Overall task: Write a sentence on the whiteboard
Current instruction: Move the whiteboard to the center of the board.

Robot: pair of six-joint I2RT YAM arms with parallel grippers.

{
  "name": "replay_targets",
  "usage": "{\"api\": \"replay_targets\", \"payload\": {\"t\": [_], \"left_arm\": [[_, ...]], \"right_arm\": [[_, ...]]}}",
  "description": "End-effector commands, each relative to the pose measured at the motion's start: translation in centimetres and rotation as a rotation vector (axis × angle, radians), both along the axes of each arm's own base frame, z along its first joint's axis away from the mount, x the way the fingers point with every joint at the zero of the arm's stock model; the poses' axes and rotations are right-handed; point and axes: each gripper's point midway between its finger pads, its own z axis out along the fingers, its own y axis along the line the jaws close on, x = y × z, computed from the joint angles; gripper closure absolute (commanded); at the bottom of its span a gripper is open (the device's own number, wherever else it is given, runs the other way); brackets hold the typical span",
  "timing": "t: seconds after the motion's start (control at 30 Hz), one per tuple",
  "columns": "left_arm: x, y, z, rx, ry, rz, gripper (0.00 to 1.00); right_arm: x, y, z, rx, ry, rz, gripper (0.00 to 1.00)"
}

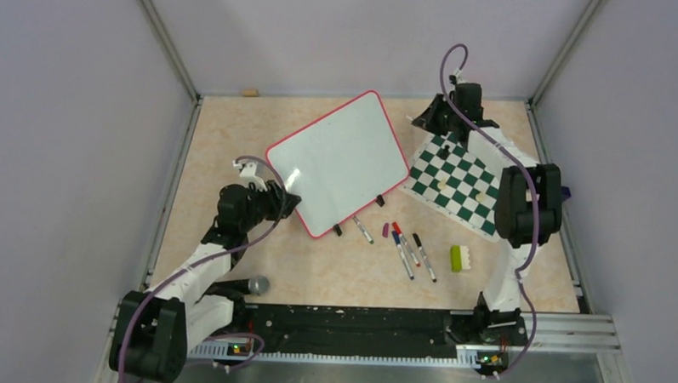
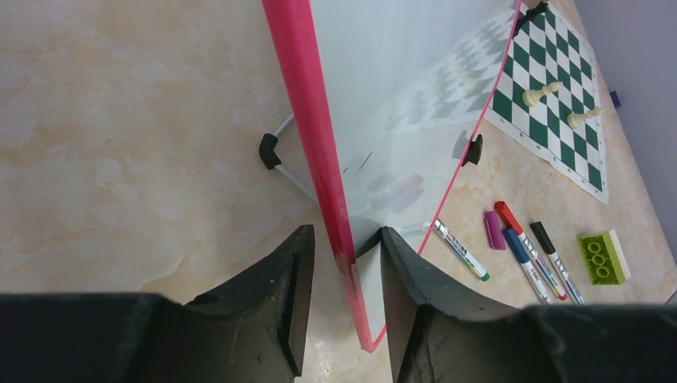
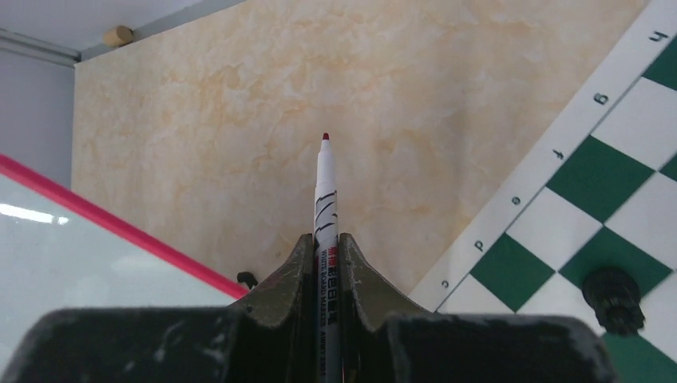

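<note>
The whiteboard (image 1: 341,157), white with a red-pink rim, sits slanted at the table's middle back, its two black feet toward the markers. No sentence shows on its face. My left gripper (image 1: 291,203) is at the board's near-left corner. In the left wrist view its jaws (image 2: 345,247) straddle the whiteboard's rim (image 2: 307,120); a gap shows between the left finger and the rim. My right gripper (image 1: 429,118), beyond the board's far-right corner, is shut on an uncapped marker (image 3: 326,191). The marker's reddish tip points out over bare table.
A green-and-white chess mat (image 1: 463,183) with a few pieces lies at the right. Loose markers (image 1: 406,249) and a purple cap (image 1: 385,230) lie in front of the board, a green brick (image 1: 461,259) right of them. A grey microphone (image 1: 251,285) lies by the left base.
</note>
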Motion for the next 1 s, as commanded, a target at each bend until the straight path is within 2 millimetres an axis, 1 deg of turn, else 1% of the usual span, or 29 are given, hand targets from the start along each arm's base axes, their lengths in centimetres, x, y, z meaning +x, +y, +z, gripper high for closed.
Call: {"api": "replay_targets", "payload": {"t": [0.0, 0.1, 0.2, 0.3, 0.43, 0.47, 0.57, 0.73, 0.83, 0.93, 0.97], "left_arm": [[0.8, -0.1, 1.2, 0.026, -0.059, -0.024, 0.60], [1.0, 0.0, 1.2, 0.044, -0.059, -0.028, 0.64], [1.1, -0.1, 1.3, 0.042, -0.070, -0.031, 0.68], [1.5, -0.3, 1.3, 0.043, -0.080, -0.044, 0.81], [2.1, -0.7, 1.0, 0.059, -0.071, -0.073, 0.97], [2.2, -1.0, 0.9, 0.061, -0.069, -0.089, 1.00], [2.7, -1.3, 0.7, 0.061, -0.059, -0.113, 1.00], [3.1, -1.6, -0.4, 0.064, -0.015, -0.129, 1.00], [3.0, -1.4, -0.6, 0.067, 0.002, -0.114, 1.00], [2.3, -1.1, -0.1, 0.065, -0.019, -0.102, 1.00], [2.2, -0.7, 0.1, 0.070, -0.026, -0.074, 1.00]], "right_arm": [[2.3, 1.6, 0.7, 0.043, -0.037, 0.111, 1.00], [2.5, 2.8, -0.6, 0.082, -0.007, 0.178, 1.00], [2.2, 4.0, -1.9, 0.120, 0.040, 0.254, 1.00], [1.7, 4.8, -2.7, 0.152, 0.075, 0.318, 1.00], [0.8, 5.4, -3.3, 0.180, 0.097, 0.361, 1.00], [0.6, 5.5, -3.3, 0.185, 0.101, 0.371, 1.00], [-0.1, 5.6, -3.3, 0.196, 0.110, 0.389, 1.00], [-1.4, 5.6, -2.4, 0.205, 0.094, 0.397, 1.00], [-1.9, 5.8, -2.2, 0.226, 0.093, 0.407, 1.00], [-1.9, 5.9, -2.2, 0.230, 0.095, 0.408, 1.00], [-1.8, 5.9, -2.2, 0.231, 0.094, 0.407, 1.00]]}}
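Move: The left hand's half-open fingers straddle the whiteboard's left edge near its near corner; the board's middle lies about 10 cm to the right and 9 cm ahead, roughly level. One black board foot sits some 10 cm right, 7 cm back and 10 cm below, the green marker about 17 cm right, 8 cm back and 12 cm below. From the right hand, the board's middle is about 18 cm left, 9 cm back and 8 cm lower; the black chess piece is roughly 8 cm right, 5 cm back and 13 cm below. Down by about 7 cm and leftward, the right hand, still holding its marker, closes on the board's right edge, swinging counter-clockwise and then easing back rightward a little; it seems to bear on that edge. The left fingers shut and pinch the left edge while that hand shifts some 3 cm right and slightly forward, turning a little clockwise. ##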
